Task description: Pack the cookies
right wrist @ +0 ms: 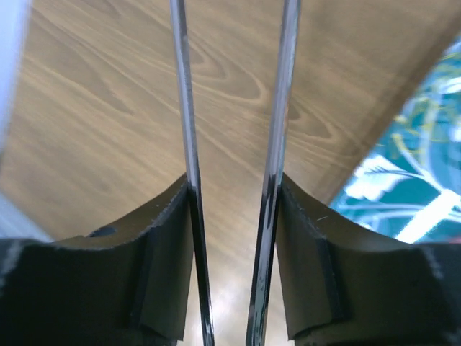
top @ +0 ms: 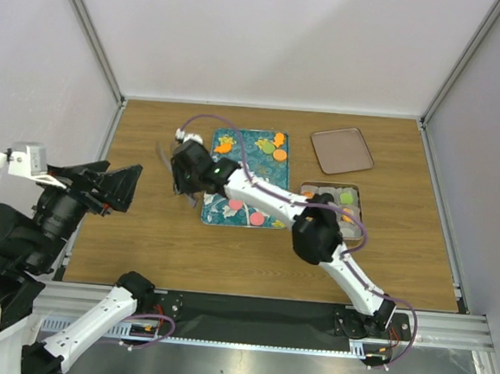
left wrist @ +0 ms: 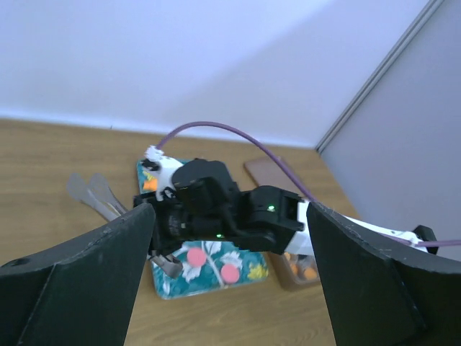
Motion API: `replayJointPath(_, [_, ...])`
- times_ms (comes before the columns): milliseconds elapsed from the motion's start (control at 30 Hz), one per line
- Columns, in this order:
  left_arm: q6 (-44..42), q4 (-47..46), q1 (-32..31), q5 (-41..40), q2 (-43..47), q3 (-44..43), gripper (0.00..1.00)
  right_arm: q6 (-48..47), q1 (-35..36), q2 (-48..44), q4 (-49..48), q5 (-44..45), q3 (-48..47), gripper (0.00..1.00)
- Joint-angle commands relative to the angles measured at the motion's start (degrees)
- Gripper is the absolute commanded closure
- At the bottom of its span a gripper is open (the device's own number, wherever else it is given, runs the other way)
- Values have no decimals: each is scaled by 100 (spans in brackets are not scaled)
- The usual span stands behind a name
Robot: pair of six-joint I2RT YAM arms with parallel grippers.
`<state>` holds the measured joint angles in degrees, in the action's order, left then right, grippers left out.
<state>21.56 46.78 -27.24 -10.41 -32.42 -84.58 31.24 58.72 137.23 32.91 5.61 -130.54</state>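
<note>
Cookies lie on the teal flowered tray (top: pixel 255 146): orange ones (top: pixel 279 155) at its far end and two pink ones (top: pixel 235 205) at its near end. More cookies (top: pixel 347 197) sit in the square tin (top: pixel 358 215) to the right. My right gripper (top: pixel 183 170) hovers over the tray's left edge, shut on metal tongs (top: pixel 162 153) whose flat tips point left over the wood. In the right wrist view the two tong blades (right wrist: pixel 184 137) run between the pads (right wrist: pixel 155 252). My left gripper (top: pixel 122 188) is open and empty at the table's left edge, facing the right arm.
A flat brown lid (top: pixel 342 150) lies at the back right, beyond the tin. Grey walls close in the table on three sides. The right arm stretches diagonally across the tin and the tray's near end.
</note>
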Motion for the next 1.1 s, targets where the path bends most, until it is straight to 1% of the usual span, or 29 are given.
replayJointPath(0, [50,428,-27,4,-54,90,7,-329,122,444,-249,555,-569,52])
replayJointPath(133, [59,498,-27,48,-27,257,7,-487,131,787,-837,687,-358,47])
replayJointPath(200, [50,489,-27,48,8,345,7,-567,157,884,-917,687,-340,44])
replayJointPath(300, [59,489,-27,48,52,503,7,-663,227,1025,-944,775,-332,41])
replayJointPath(367, [76,455,-27,57,87,617,7,-707,263,1051,-1014,845,-244,37])
replayJointPath(500, [85,393,-27,75,87,767,7,-830,359,1095,-1076,924,-235,24])
replayJointPath(533, [85,367,-27,75,79,793,7,-865,377,1095,-1093,951,-218,19])
replayJointPath(600, [85,349,-27,75,61,820,7,-866,377,1087,-1154,969,-139,17])
replayJointPath(767, [68,331,-27,40,52,855,7,-804,386,1069,-1278,872,-68,16])
replayJointPath(900, [24,314,-27,-13,-9,785,6,-839,377,789,-1471,863,90,15])
replayJointPath(1067, [-38,279,-27,-66,-158,592,6,-857,263,60,-1541,828,265,15])
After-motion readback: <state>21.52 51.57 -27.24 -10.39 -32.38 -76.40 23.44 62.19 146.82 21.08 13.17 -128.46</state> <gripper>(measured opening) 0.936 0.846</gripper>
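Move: The tongs in the right hand are bound for bare table beside the patterned tray, nearly beneath that hand: about 1 cm ahead, 2 cm left and 9 cm below. The tray's middle is some 18 cm right and 4 cm farther out than the hand, about 10 cm lower; its left-hand pink cookie lies roughly 15 cm right and 2 cm back. From the idle, raised left hand, the spot is around 19 cm ahead, 1 cm right and 43 cm down. Lowering the tongs about 9 cm to the wood left of the tray, the right hand then opens its half-closed fingers wide and lets go, easing a few centimetres left and tipping its fingers up by some 10 degrees, the spread fingers still around the tongs. Meanwhile the empty, open left hand sinks about 7 cm and tips slightly down, well clear of everything. ##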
